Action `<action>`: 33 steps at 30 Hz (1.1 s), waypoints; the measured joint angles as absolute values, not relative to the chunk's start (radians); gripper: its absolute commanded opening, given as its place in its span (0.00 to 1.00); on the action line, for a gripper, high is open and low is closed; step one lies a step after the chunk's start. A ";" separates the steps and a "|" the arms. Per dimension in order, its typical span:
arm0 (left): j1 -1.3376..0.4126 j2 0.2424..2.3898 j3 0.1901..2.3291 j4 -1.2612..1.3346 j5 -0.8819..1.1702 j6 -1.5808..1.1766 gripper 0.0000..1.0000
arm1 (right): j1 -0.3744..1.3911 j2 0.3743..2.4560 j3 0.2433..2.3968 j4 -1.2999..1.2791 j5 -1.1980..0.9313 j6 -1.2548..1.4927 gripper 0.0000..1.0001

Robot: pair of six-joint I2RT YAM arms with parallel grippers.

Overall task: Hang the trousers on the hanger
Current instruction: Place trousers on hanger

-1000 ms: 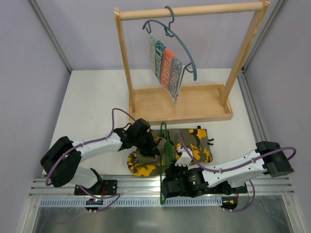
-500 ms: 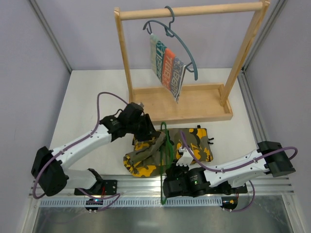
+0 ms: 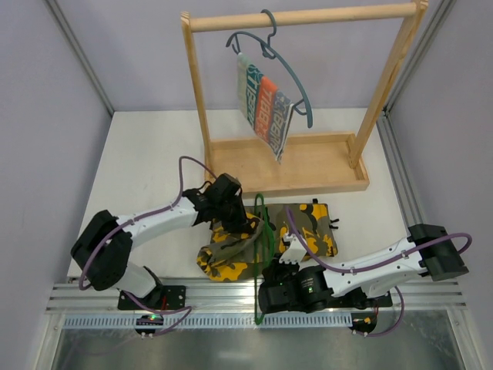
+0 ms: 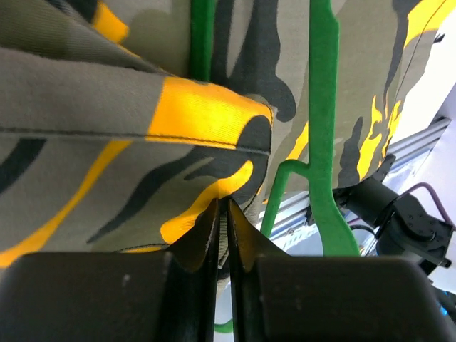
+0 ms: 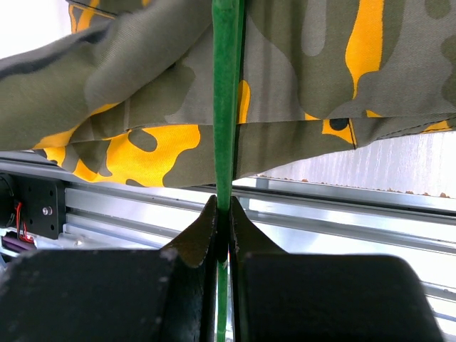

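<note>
The camouflage trousers [image 3: 308,231] lie bunched on the table in front of the wooden rack, and they fill the left wrist view [image 4: 107,92] and the right wrist view [image 5: 320,71]. The thin green hanger [image 3: 260,206] runs front to back across them, with cloth on both sides of it. My left gripper [image 3: 239,225] is shut on a fold of the trousers just left of the hanger; its jaws [image 4: 222,208] pinch a thin edge of cloth beside the hanger [image 4: 324,107]. My right gripper [image 3: 271,266] is shut on the hanger's wire [image 5: 228,85] at the near edge of the cloth.
A wooden rack with a tray base [image 3: 308,166] stands behind the trousers. A blue-grey hanger with a striped cloth [image 3: 266,100] hangs from its top bar. An aluminium rail [image 3: 216,297] runs along the near table edge, under the hanger's near end.
My left gripper lifted back and to the left, opened, then came down and shut on a fold of the trousers. The cloth's left part now lies higher and more spread. The right arm held still.
</note>
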State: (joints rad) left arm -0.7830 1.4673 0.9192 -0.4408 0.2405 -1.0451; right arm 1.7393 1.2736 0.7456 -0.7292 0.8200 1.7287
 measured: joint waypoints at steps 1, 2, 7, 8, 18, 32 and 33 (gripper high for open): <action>-0.794 1.475 0.912 -0.423 0.242 -1.049 0.05 | 1.739 1.273 0.746 -0.729 0.820 1.728 0.04; -0.808 1.485 0.906 -0.405 0.244 -1.059 0.04 | 1.739 1.272 0.746 -0.728 0.820 1.726 0.04; -0.881 1.568 0.899 -0.299 0.263 -1.110 0.02 | 1.739 1.267 0.746 -0.723 0.820 1.722 0.04; -0.890 1.582 0.897 -0.282 0.265 -1.119 0.02 | 1.739 1.267 0.746 -0.722 0.820 1.721 0.04; -0.865 1.464 1.050 -0.583 0.126 -1.061 0.29 | 1.739 1.267 0.746 -0.722 0.820 1.715 0.04; -0.798 1.051 0.990 -1.003 0.005 -0.814 0.57 | 1.738 1.269 0.769 -0.701 0.820 1.668 0.04; -0.799 1.027 0.962 -1.007 0.029 -0.810 0.57 | 1.738 1.271 0.769 -0.699 0.820 1.665 0.04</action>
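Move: The trousers' folded flap lies right under the left fingertips, some 2 cm below and about 1 cm to the right. The green hanger's middle is roughly 3 cm to the right and 6 cm back; the trousers' loose left end lies about 12 cm left, 10 cm back and 5 cm below. From the right hand, which already grips the hanger, the flap lies about 14 cm ahead and 4 cm left, slightly below. Left fingertips dip about 5 cm right, back and down by the flap, then lift clear, swinging 15 cm left, opening. ##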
